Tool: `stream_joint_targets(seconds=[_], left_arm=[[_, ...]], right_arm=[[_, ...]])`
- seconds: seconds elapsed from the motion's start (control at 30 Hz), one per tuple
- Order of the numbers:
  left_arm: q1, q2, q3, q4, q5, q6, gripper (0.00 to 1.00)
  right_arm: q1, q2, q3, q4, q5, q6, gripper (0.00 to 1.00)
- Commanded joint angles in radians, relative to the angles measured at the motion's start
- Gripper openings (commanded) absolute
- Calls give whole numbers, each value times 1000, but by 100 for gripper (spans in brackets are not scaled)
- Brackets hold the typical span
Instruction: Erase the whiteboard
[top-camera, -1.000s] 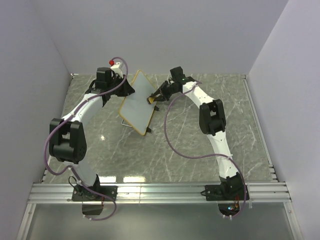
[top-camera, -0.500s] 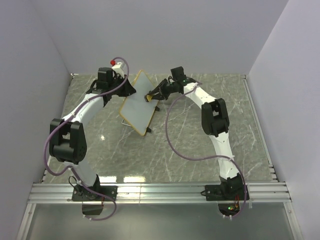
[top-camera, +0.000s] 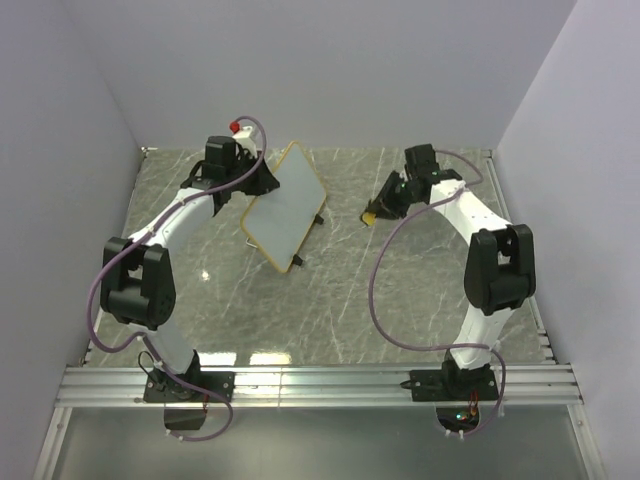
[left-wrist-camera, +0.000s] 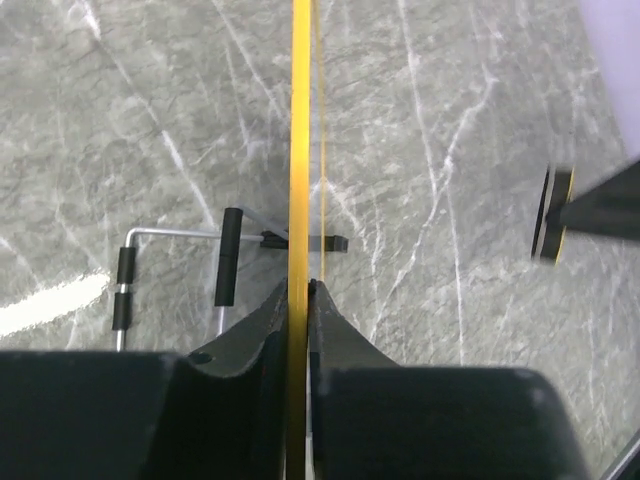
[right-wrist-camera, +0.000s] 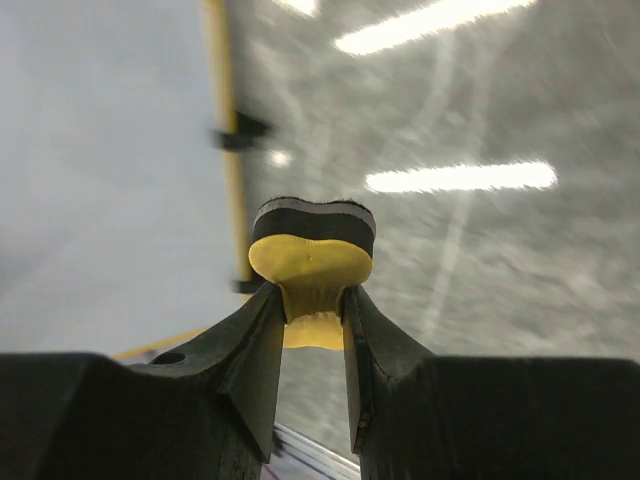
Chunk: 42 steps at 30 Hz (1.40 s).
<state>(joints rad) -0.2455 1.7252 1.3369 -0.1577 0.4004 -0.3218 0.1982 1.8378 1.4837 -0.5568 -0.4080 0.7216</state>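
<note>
The whiteboard (top-camera: 285, 208), white with a thin tan frame, is held tilted above the marble table at the back left. My left gripper (top-camera: 262, 182) is shut on its left edge. In the left wrist view the board shows edge-on as a yellow strip (left-wrist-camera: 298, 150) pinched between the jaws of the left gripper (left-wrist-camera: 298, 290). My right gripper (top-camera: 380, 208) hangs to the right of the board, apart from it, shut on the small yellow eraser (top-camera: 369, 216). The right wrist view shows that eraser (right-wrist-camera: 312, 250) squeezed in the right gripper (right-wrist-camera: 312, 300), with the whiteboard (right-wrist-camera: 110, 150) beyond on the left.
A bent wire stand (left-wrist-camera: 225, 270) with black sleeves is attached to the back of the board, its end showing at the stand's left side (top-camera: 249, 238). Grey walls close the back and both sides. An aluminium rail (top-camera: 320, 380) runs along the near edge.
My right arm has swung to the right, carrying the eraser off the board's face and well clear of it. The left gripper and board have shifted slightly right.
</note>
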Motion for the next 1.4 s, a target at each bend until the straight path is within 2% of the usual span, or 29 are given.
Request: stream_joint_targets(seconds=[0.0, 0.17, 0.37, 0.63, 0.7, 0.77, 0.8, 0.83, 0.87, 0.97, 1.07, 1.3, 1.37], left_arm=[[-74, 96, -91, -407, 5, -3, 16], [-69, 99, -81, -421, -54, -34, 31], [-67, 85, -82, -428, -103, -74, 43], [-67, 48, -81, -448, -146, -91, 45], [-67, 28, -74, -457, -158, -94, 49], [-67, 10, -65, -470, -166, -99, 52], [-67, 4, -61, -479, -172, -99, 52], [-67, -3, -50, -485, -176, -102, 52], [-67, -12, -44, -490, -176, -102, 52], [-67, -29, -5, -529, -199, -102, 52], [-67, -52, 24, -562, -221, -103, 53], [-67, -91, 71, -611, -252, -111, 57], [-67, -104, 82, -626, -267, -114, 59]], right_arm=[[37, -40, -103, -40, 89, -82, 0], [37, -75, -168, -66, 118, -102, 0], [37, -110, -210, -77, 146, -132, 0], [38, -130, -269, -60, 159, -146, 0], [37, -124, -270, -64, 170, -149, 0], [37, -117, -269, -65, 176, -157, 20], [38, -114, -269, -66, 185, -160, 40], [38, -112, -266, -68, 190, -165, 48], [40, -106, -263, -69, 193, -168, 63], [40, -104, -224, -103, 213, -182, 86], [40, -135, -178, -130, 228, -198, 92], [40, -209, -85, -190, 224, -228, 93], [38, -250, -85, -186, 175, -229, 93]])
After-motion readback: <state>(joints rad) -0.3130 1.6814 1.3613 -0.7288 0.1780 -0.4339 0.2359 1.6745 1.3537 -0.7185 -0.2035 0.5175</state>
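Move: The right hand holds the eraser above the table; the bare spot for the eraser lies about 8 cm back, 3 cm to its right and 8 cm below. The whiteboard's middle is some 20 cm to that hand's left and 1 cm ahead, with the upper black clip 13 cm left, level with the hand. The left hand pinches the board's raised left edge; the board's middle lies about 5 cm back, 4 cm right and 6 cm lower. Back and down, about 8 cm and 7 cm, the right hand carries the gripped eraser onto the bare table, opens wide, then rises some 6 cm clear, easing forward. Meanwhile the left hand opens from its pinch while going about 10 cm back and 7 cm down, then creeps left and slightly up, wrist tipping some 30 degrees downward, ending with its fingers astride the board's left edge. ##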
